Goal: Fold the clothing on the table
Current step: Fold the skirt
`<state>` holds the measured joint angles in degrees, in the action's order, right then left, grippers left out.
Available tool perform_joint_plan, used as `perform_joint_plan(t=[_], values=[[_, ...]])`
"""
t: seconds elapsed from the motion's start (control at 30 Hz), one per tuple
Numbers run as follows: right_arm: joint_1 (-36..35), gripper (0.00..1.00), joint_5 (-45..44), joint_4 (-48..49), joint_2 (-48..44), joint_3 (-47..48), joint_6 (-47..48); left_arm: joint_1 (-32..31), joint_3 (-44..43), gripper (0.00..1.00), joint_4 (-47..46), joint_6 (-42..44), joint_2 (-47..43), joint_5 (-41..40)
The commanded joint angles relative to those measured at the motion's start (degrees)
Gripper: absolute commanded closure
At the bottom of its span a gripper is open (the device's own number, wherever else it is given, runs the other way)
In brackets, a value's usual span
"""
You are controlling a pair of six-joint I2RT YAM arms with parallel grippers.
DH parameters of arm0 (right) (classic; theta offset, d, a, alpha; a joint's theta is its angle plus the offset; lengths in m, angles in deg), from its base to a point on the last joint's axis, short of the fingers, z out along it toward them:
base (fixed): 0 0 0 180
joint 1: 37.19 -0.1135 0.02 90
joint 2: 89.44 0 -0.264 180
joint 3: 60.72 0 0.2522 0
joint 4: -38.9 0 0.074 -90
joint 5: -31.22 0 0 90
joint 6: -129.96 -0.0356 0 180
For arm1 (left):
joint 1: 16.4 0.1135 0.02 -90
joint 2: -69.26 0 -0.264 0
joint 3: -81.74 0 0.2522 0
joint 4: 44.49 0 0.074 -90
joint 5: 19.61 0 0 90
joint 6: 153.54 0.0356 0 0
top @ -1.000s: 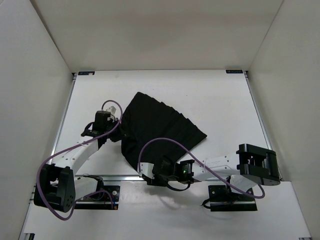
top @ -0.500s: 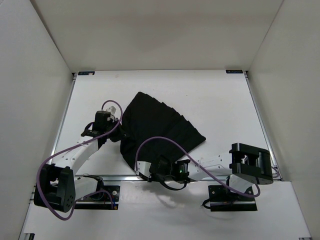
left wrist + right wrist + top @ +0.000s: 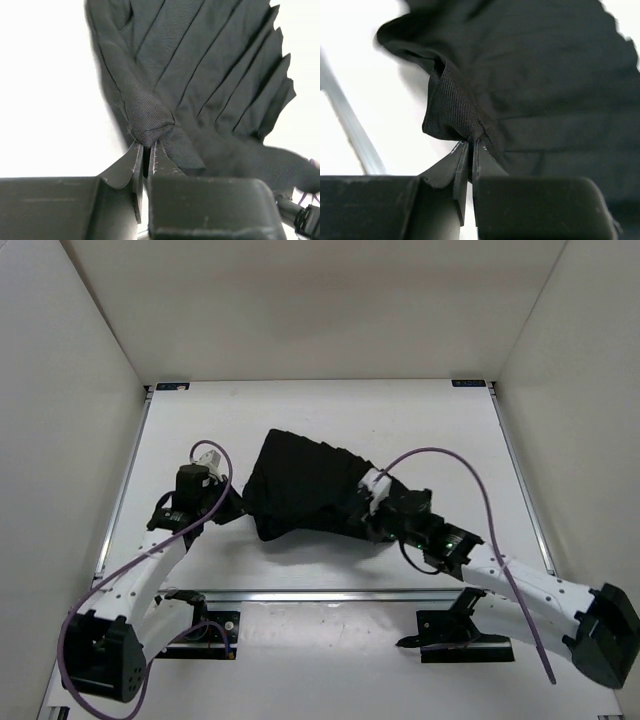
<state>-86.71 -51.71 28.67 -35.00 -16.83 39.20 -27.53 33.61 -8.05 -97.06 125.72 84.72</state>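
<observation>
The black pleated clothing (image 3: 300, 485) lies bunched on the middle of the white table (image 3: 440, 425). My left gripper (image 3: 237, 506) sits at the garment's left edge, shut on a gathered fold of it (image 3: 146, 144); the pleats (image 3: 215, 75) fan away beyond the fingers. From the right, my right gripper (image 3: 366, 516) is shut on a pinched edge of the clothing (image 3: 471, 142). That edge (image 3: 451, 112) is raised off the table, and the rest of the fabric (image 3: 545, 75) spreads behind it.
A metal rail (image 3: 330, 595) runs along the table's near edge and shows in the right wrist view (image 3: 350, 125). White enclosure walls (image 3: 70, 440) stand on three sides. Purple cables (image 3: 440, 455) loop over both arms. The arm bases (image 3: 460, 625) sit at the front.
My right gripper shut on the garment's near edge and swung from the front rail up and to the right with it, drawing the cloth into a narrower bundle. The left arm shifted slightly left.
</observation>
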Motion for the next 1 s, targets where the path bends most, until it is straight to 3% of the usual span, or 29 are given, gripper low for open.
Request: perform_joint_plan(t=[0.0, 0.2, 0.43, 0.6, 0.7, 0.97], values=[[5.74, 0.99, 7.16, -0.36, -5.81, -2.26, -6.62, -1.25, -0.61, 1.0, 4.03, -0.93, -5.29, -0.53], [11.1, 1.0, 9.26, -9.76, -8.55, 0.98, -11.98, -4.42, 0.01, 1.0, 9.49, -5.5, -16.29, 0.17], [26.11, 0.99, 19.99, -19.59, -20.31, 0.81, -15.16, -6.0, -5.53, 1.0, 15.72, -8.76, -22.8, 0.62], [38.95, 1.0, 28.94, -26.55, -24.11, 2.04, -12.7, -5.65, -3.08, 1.0, 15.56, -11.3, -25.88, 2.36], [39.06, 1.0, 27.74, -29.01, -24.21, 3.79, -12.52, -5.65, -2.89, 1.0, 12.4, -14.81, -26.23, 3.95], [39.59, 1.0, 24.23, -37.63, -19.9, 12.67, -11.81, -6.79, -10.9, 1.0, 10.73, -14.56, -21.05, 2.82]])
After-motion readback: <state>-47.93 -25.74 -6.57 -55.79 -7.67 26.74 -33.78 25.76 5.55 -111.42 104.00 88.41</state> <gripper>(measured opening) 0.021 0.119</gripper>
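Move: I already hold one end of the skirt's waist edge in each hand, with the skirt still slack between them. From my left hand the skirt's middle lies about 15 cm right, 5 cm ahead and 8 cm lower, its far left corner roughly 6 cm right and 17 cm ahead. From my right hand the skirt's middle is some 9 cm left, 9 cm ahead and 13 cm lower, and the table's metal rail about 14 cm straight back. I sweep my right hand some 12 cm to the right, away from my left hand, lifting it about 5 cm in the later half while it swings clockwise and tips down. Meanwhile my left hand climbs about 11 cm and draws back about 6 cm, rolling its left side down. Both keep their pinch on the skirt, pulling its held edge out between them. ##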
